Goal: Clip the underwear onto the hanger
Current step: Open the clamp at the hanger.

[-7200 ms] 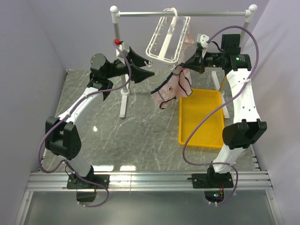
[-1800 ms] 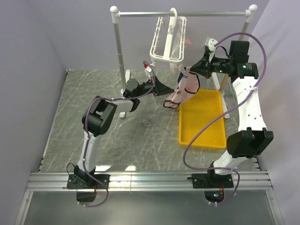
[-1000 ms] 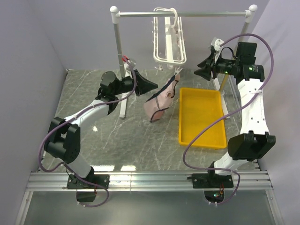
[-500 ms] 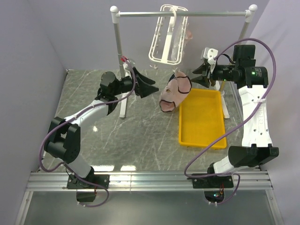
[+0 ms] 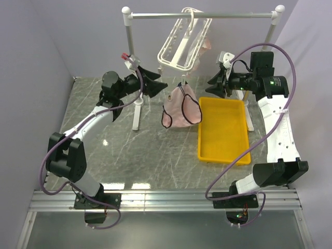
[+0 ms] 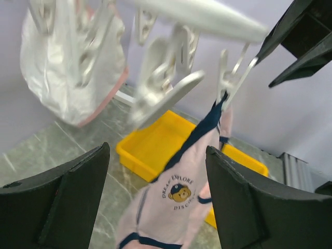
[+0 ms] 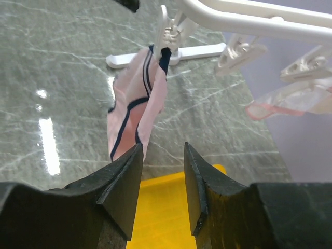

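The white hanger (image 5: 180, 47) hangs tilted by its hook from the grey rail. One of its clips (image 6: 228, 83) grips the navy-trimmed pink underwear (image 5: 181, 106), which dangles free above the table; its bear print faces the left wrist view (image 6: 181, 202). Another pale underwear (image 6: 67, 78) hangs clipped further along the hanger and shows in the right wrist view too (image 7: 295, 101). My left gripper (image 5: 158, 83) is open, left of the dangling piece and not touching it. My right gripper (image 5: 213, 85) stands open to its right, with nothing between its fingers (image 7: 116, 192).
The yellow tray (image 5: 199, 129) lies on the marble table under and right of the hanging piece. The grey rail stand (image 5: 202, 15) spans the back; its left post (image 5: 129, 52) and white foot (image 7: 171, 54) stand close to my left arm.
My left gripper has opened and come down a little. The navy-trimmed underwear now hangs from the clip alone and swings with the hanger. My right gripper has come toward the front.
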`<action>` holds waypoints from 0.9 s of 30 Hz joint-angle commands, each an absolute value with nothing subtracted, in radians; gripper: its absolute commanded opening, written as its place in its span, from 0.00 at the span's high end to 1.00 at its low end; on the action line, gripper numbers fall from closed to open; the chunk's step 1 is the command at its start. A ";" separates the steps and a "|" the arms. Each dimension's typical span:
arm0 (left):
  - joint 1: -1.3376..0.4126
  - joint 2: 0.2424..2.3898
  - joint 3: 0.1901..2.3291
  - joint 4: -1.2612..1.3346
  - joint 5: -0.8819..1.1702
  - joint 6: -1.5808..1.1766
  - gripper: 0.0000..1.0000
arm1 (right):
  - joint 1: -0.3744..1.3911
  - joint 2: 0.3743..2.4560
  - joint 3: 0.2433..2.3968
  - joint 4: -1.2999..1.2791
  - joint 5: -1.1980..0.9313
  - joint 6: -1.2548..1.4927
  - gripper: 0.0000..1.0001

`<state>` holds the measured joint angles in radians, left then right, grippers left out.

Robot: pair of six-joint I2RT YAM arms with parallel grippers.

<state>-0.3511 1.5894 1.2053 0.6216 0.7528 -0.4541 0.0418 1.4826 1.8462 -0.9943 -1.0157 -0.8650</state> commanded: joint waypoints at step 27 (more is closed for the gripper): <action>-0.350 1.678 1.557 0.537 0.784 -0.422 0.98 | 0.153 1.394 1.783 -0.778 -1.063 -0.589 0.59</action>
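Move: The hanger's near-left clamp is barely 3 cm ahead of the open left hand, a centimetre or so to its right and some 5 cm above it. The clamp holding the underwear is about 8 cm to the hand's right, 1 cm ahead and 5 cm up, with the underwear hanging below it, its middle some 7 cm under the hand's height. From the right hand, the near-left clamp is about 17 cm left, 5 cm ahead and 3 cm up. The left hand rises about 6 cm to the near-left corner of the hanger, rolling some 10 degrees, then reaches about 4 cm forward while its wide-open fingers close around the empty clamp there, pinching it between the pads with the gripper's effort rising, and ends by easing back about 1 cm, still holding it. Meanwhile the right hand, empty and part-open, drifts about 3 cm left and slightly up below the hanger's other side without taking hold of anything. ##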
